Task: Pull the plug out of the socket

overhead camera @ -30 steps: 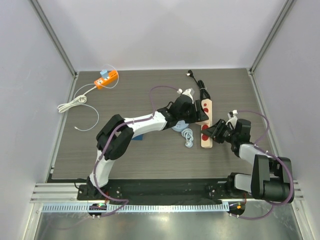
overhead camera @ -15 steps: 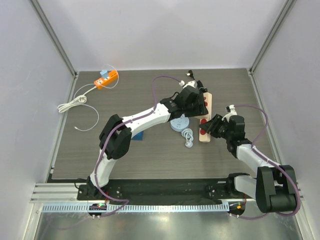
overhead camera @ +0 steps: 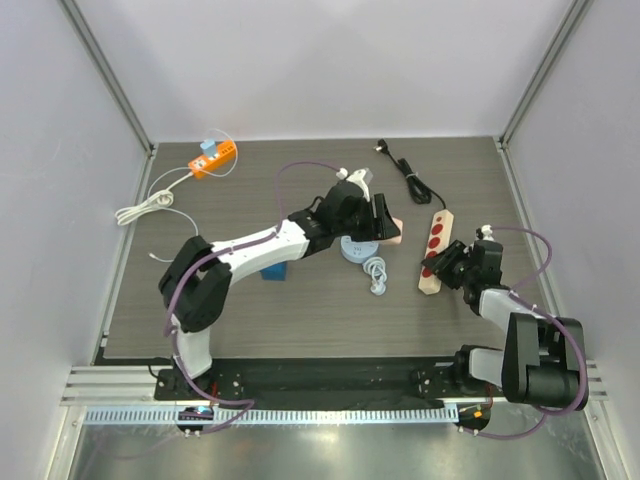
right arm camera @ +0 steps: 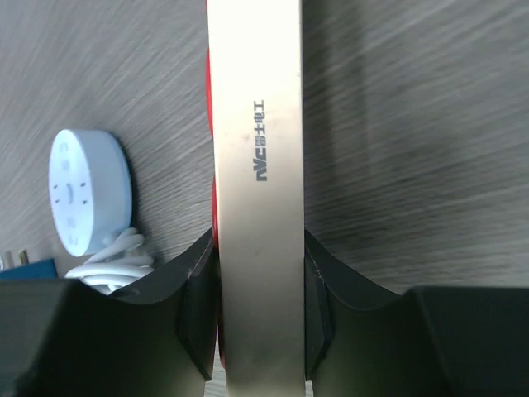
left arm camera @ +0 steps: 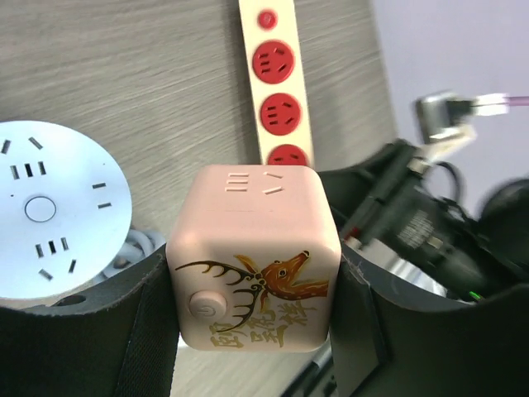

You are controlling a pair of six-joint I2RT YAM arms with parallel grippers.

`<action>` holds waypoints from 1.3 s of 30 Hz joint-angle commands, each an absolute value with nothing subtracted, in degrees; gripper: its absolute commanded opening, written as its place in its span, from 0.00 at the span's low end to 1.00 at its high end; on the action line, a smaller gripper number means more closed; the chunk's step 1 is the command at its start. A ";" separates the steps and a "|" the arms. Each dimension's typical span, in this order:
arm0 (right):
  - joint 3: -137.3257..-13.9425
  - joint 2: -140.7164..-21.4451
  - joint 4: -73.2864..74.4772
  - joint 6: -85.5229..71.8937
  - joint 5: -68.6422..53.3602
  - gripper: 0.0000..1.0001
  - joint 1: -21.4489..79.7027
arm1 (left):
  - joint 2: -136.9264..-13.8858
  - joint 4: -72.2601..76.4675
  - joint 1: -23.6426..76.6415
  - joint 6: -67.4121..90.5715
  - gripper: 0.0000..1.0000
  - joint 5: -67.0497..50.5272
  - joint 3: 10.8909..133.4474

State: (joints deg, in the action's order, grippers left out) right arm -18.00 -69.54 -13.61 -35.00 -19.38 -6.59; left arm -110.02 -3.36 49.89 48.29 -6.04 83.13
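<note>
My left gripper [overhead camera: 386,229] is shut on a pink cube plug [overhead camera: 391,231] with a deer drawing, held off the table left of the strip. In the left wrist view the cube [left arm camera: 254,256] fills the space between both fingers. The beige power strip with red sockets [overhead camera: 436,251] lies tilted at the right, apart from the cube. My right gripper [overhead camera: 446,268] is shut on the strip's near end. In the right wrist view the strip [right arm camera: 259,165] runs upward between both pads [right arm camera: 198,310]. The strip also shows in the left wrist view [left arm camera: 273,74].
A round white socket [overhead camera: 357,249] with a coiled white cable [overhead camera: 376,272] lies under my left wrist. A blue block [overhead camera: 274,273] sits beside the left arm. The strip's black cord [overhead camera: 410,180] runs to the back. An orange strip [overhead camera: 213,158] and white cable [overhead camera: 145,208] lie far left.
The pink cube has come off the strip and moved slightly left and up with my left gripper. The strip has shifted right and tilted with my right gripper.
</note>
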 commanded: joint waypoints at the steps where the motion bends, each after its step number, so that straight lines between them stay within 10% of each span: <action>1: -17.93 -68.90 -14.76 -35.95 -15.82 0.01 -7.47 | -101.26 9.58 49.48 46.58 0.00 -9.49 81.04; 15: -18.19 -70.22 -18.81 -33.23 -20.75 0.01 -3.09 | -93.70 -21.77 38.33 36.50 0.00 -8.44 83.23; 23: -19.95 -71.98 -18.81 -31.73 -19.42 0.01 2.19 | -91.76 -43.85 33.40 23.47 0.00 12.88 82.62; 39: -20.04 -72.25 -19.34 -31.46 -19.86 0.01 3.95 | -92.54 -19.17 31.46 24.96 0.00 22.24 66.18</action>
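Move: The pink plug, already off the power strip and held in the left fingers, is being taken to the blue plug, about 28 cm to the left, 4 cm back and 13 cm below that hand. Seen from the hand, the round white socket is some 7 cm left and 1 cm ahead, its coiled cord 3 cm left and 5 cm back, and the power strip 11 cm right and level fore and aft, all about 13 cm lower. The right hand holds the strip, whose middle is about 4 cm ahead and 1 cm right of it, at its height. The pink plug, still pinched by the left hand, goes up about 7 cm, then in a wide sweep left over the round white socket, sinking to just beyond the blue plug, while the wrist turns from pointing rightward to pointing forward and down. The strip, still gripped by the right hand, is swung some 5 cm left towards the coiled cord, turning about 10 degrees counter-clockwise. ##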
